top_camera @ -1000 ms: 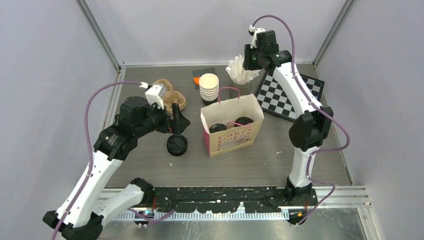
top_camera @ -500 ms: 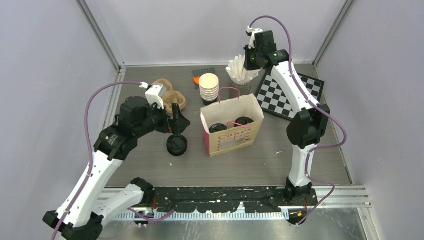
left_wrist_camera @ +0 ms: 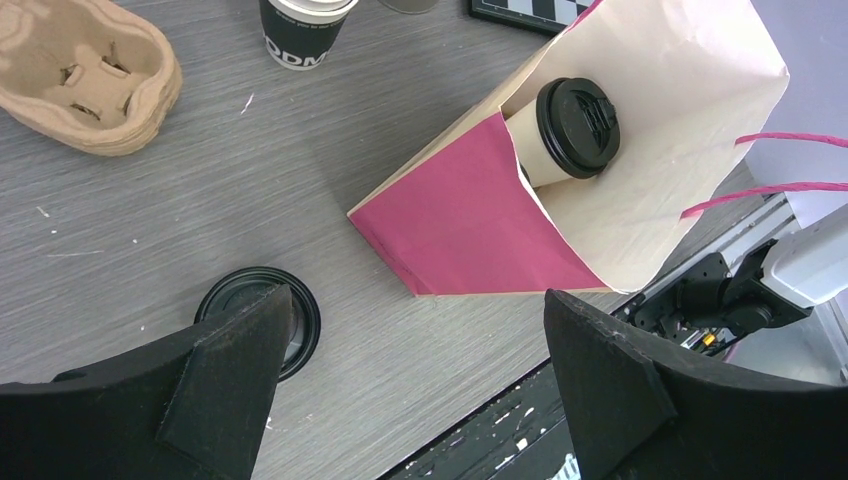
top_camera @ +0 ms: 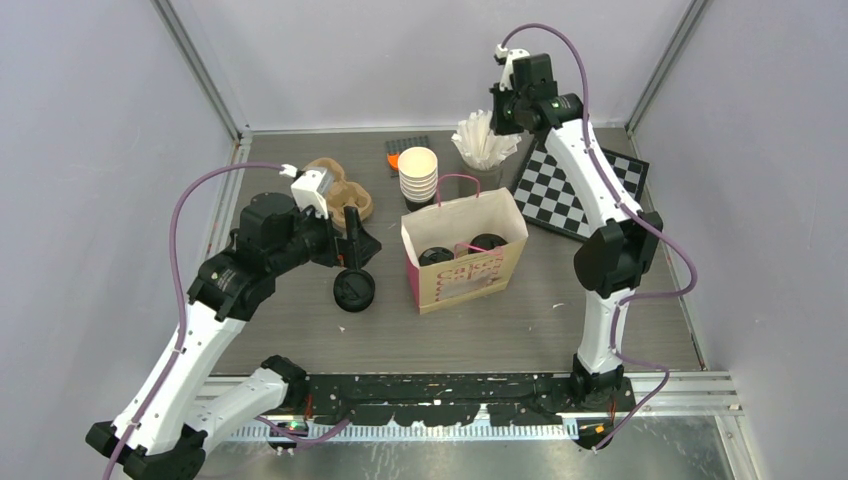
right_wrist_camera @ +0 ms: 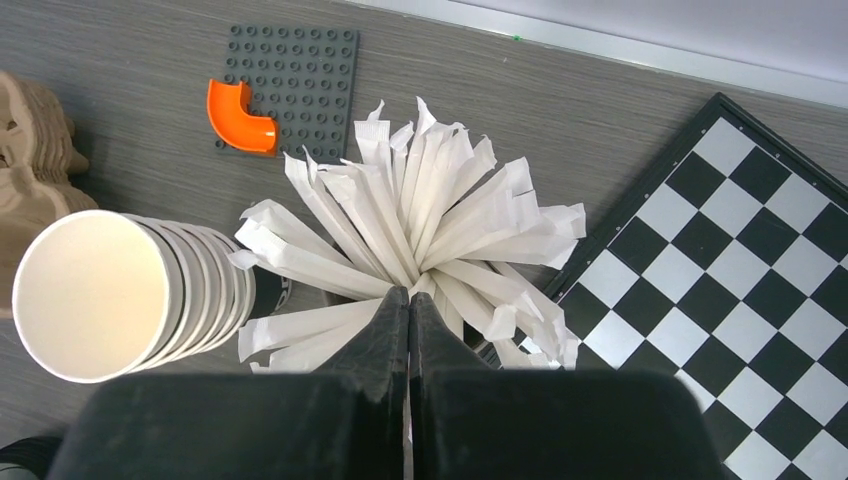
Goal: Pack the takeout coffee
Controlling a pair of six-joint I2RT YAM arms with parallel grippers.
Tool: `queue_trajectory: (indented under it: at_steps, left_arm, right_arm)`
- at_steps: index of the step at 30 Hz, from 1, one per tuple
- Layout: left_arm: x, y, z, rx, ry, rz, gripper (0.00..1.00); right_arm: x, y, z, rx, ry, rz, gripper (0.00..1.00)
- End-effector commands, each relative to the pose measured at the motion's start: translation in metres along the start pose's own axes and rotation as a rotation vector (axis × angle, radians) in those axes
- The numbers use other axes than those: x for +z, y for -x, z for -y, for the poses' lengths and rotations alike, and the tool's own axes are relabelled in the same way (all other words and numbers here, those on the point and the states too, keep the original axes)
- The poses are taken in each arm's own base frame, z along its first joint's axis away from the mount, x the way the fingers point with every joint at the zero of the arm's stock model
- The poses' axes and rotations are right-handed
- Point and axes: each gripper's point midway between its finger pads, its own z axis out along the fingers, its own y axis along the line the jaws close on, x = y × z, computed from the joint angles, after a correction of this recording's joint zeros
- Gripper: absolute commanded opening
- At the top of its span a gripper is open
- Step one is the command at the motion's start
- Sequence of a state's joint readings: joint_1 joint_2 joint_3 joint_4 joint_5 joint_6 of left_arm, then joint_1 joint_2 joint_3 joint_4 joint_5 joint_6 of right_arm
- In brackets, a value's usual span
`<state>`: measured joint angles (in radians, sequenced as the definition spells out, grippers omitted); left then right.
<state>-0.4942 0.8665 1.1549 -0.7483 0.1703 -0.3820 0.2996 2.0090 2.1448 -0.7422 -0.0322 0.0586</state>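
Note:
Two takeout coffee cups with black lids [top_camera: 436, 256] [top_camera: 488, 242] stand inside the open pink-and-cream paper bag [top_camera: 470, 272]. The left wrist view shows one capped cup [left_wrist_camera: 577, 115] leaning in the bag [left_wrist_camera: 460, 215]. My left gripper [top_camera: 358, 245] [left_wrist_camera: 417, 300] hovers open left of the bag, above a loose black lid [top_camera: 354, 290] [left_wrist_camera: 235, 290], holding nothing. At the back, my right gripper [top_camera: 500, 108] [right_wrist_camera: 409, 295] is shut at the centre of a bunch of paper-wrapped straws [top_camera: 482, 143] [right_wrist_camera: 420, 215]. A thin white sliver shows between its fingers.
A stack of lidless cream cups [top_camera: 418, 172] [right_wrist_camera: 100, 280] stands behind the bag. Brown pulp cup carriers [top_camera: 340, 190] [left_wrist_camera: 80, 80] lie at back left. A chessboard [top_camera: 580, 190] [right_wrist_camera: 740, 260] sits at back right, and a grey baseplate [right_wrist_camera: 290, 85] with an orange piece at the back.
My right gripper has closed its jaws over the straw bunch and its wrist has shifted slightly up and back. The left arm, bag and cups have not moved.

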Motion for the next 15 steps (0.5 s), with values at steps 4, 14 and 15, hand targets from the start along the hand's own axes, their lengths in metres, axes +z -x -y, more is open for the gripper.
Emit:
queue_trajectory:
  at_steps: [4,14,15]
  left_arm:
    - [0.001,0.01,0.005,0.019,-0.031,0.033,0.99]
    - [0.006,0.008,-0.001,0.009,0.011,-0.008,1.0]
    - [0.007,0.008,-0.002,0.008,0.013,-0.007,1.0]
  right_arm:
    - [-0.081,0.064,-0.003,0.005,-0.015,0.174,0.0]
    - [-0.182,0.089,-0.002,0.078,-0.041,0.302,0.0]
    - [-0.191,0.09,-0.001,0.084,-0.048,0.313,0.0]
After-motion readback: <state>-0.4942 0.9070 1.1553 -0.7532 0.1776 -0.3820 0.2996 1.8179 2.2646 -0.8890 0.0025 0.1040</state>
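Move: The straw cup's middle is about 2 cm ahead of the right hand, 3 cm to its left and 21 cm below. The shut fingers are already in the back edge of the straws. The paper bag stands some 21 cm back and 9 cm left, the cup stack level and about 17 cm left, the chessboard roughly 5 cm ahead and 19 cm right. From the left hand the straw cup lies some 33 cm ahead and 26 cm right. A paper-wrapped straw, still pinched at its upper end, is drawn up out of the bundle by the right hand, slowly at first and then fast. The hand rises about 12 cm and pulls back some 6 cm, its fingers staying shut while the wrist tilts them up by about 10 degrees. ##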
